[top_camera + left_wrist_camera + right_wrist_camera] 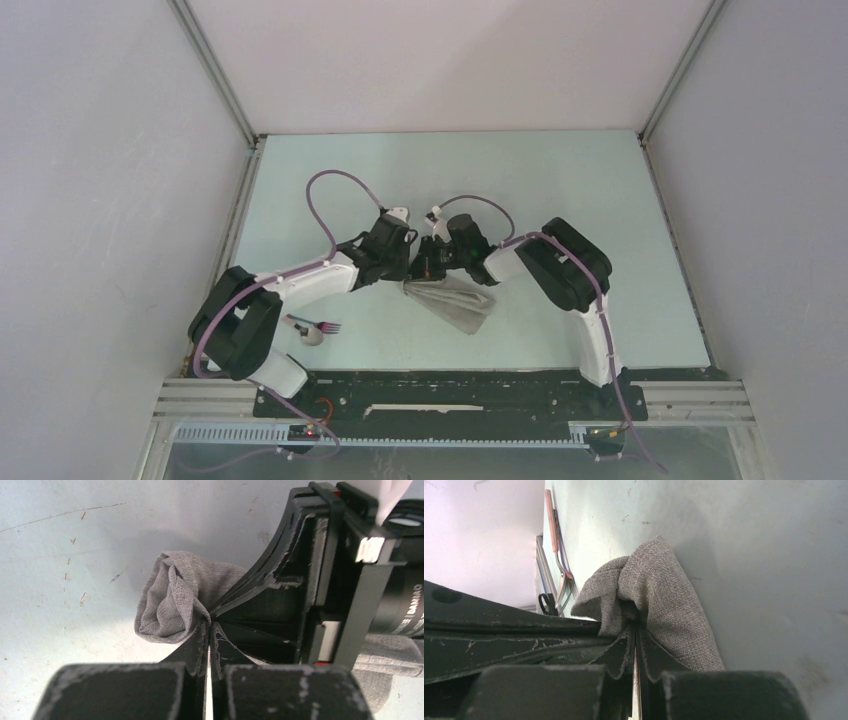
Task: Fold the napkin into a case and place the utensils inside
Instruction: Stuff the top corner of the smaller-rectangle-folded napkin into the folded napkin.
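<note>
The light-grey napkin point(455, 305) lies bunched in a folded, tapering strip at mid-table, its upper-left end lifted. My left gripper point(412, 268) and right gripper point(428, 262) meet tip to tip there. In the left wrist view the left gripper point(210, 623) is shut, pinching a puckered fold of the napkin point(170, 600), with the right gripper's fingers point(280, 595) pressed in from the right. The right gripper point(634, 626) is likewise shut on the napkin point(664, 600). The utensils lie near the left arm's base: a fork point(326, 326) and a spoon point(309, 335) with a pinkish handle.
Grey walls and aluminium frame rails point(238, 200) enclose the pale table point(560, 180). Purple cables point(335, 180) loop above both wrists. The left arm's elbow point(240, 325) sits close to the utensils. The black base rail point(440, 395) runs along the near edge.
</note>
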`<state>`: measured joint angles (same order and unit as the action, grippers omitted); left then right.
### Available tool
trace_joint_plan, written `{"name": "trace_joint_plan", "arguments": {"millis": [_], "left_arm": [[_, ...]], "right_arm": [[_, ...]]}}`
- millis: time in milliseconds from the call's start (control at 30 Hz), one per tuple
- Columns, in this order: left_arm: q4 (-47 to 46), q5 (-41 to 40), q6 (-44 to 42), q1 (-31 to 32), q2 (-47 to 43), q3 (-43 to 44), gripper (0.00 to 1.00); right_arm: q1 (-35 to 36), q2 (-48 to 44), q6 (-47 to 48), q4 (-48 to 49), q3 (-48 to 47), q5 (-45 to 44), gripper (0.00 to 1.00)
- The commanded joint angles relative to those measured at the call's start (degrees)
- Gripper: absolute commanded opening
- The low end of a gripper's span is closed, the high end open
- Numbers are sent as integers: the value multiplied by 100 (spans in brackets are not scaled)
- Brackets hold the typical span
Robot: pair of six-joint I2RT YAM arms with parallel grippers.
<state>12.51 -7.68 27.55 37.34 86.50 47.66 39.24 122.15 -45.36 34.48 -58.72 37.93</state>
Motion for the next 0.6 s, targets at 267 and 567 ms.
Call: {"name": "trace_joint_plan", "arguments": {"millis": [267,567], "left_arm": [[76,56,456,-226,369,247,0],[139,34,403,-265,495,283,1]], "right_arm": [[-105,-850,466,-1078,313,-70,21],[-285,-2042,1607,-2878,343,-361,42]]}}
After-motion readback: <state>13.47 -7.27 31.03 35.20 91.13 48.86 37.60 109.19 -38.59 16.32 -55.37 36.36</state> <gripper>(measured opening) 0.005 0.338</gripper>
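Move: Right at the closed left fingertips, which pinch the edge of the napkin's mouth, lies the tucked top corner, about 1 cm below that hand; from the right hand it is some 1 cm left, level fore and aft, with the fingertips still poked into the crease. The napkin's folded body trails about 8 cm right and 4 cm back of the right hand, nearly 2 cm below. The fork head lies roughly 16 cm left and 9 cm back of the left hand. Backing out of the crease after a last small nudge to the left, the right hand draws off about 4 cm to the right, rising nearly 3 cm and drifting a little back, its fingers parting to about a third open as they come free. The left hand keeps its pinch on the mouth edge and sinks about 2 cm towards the table, easing 1 cm left. ##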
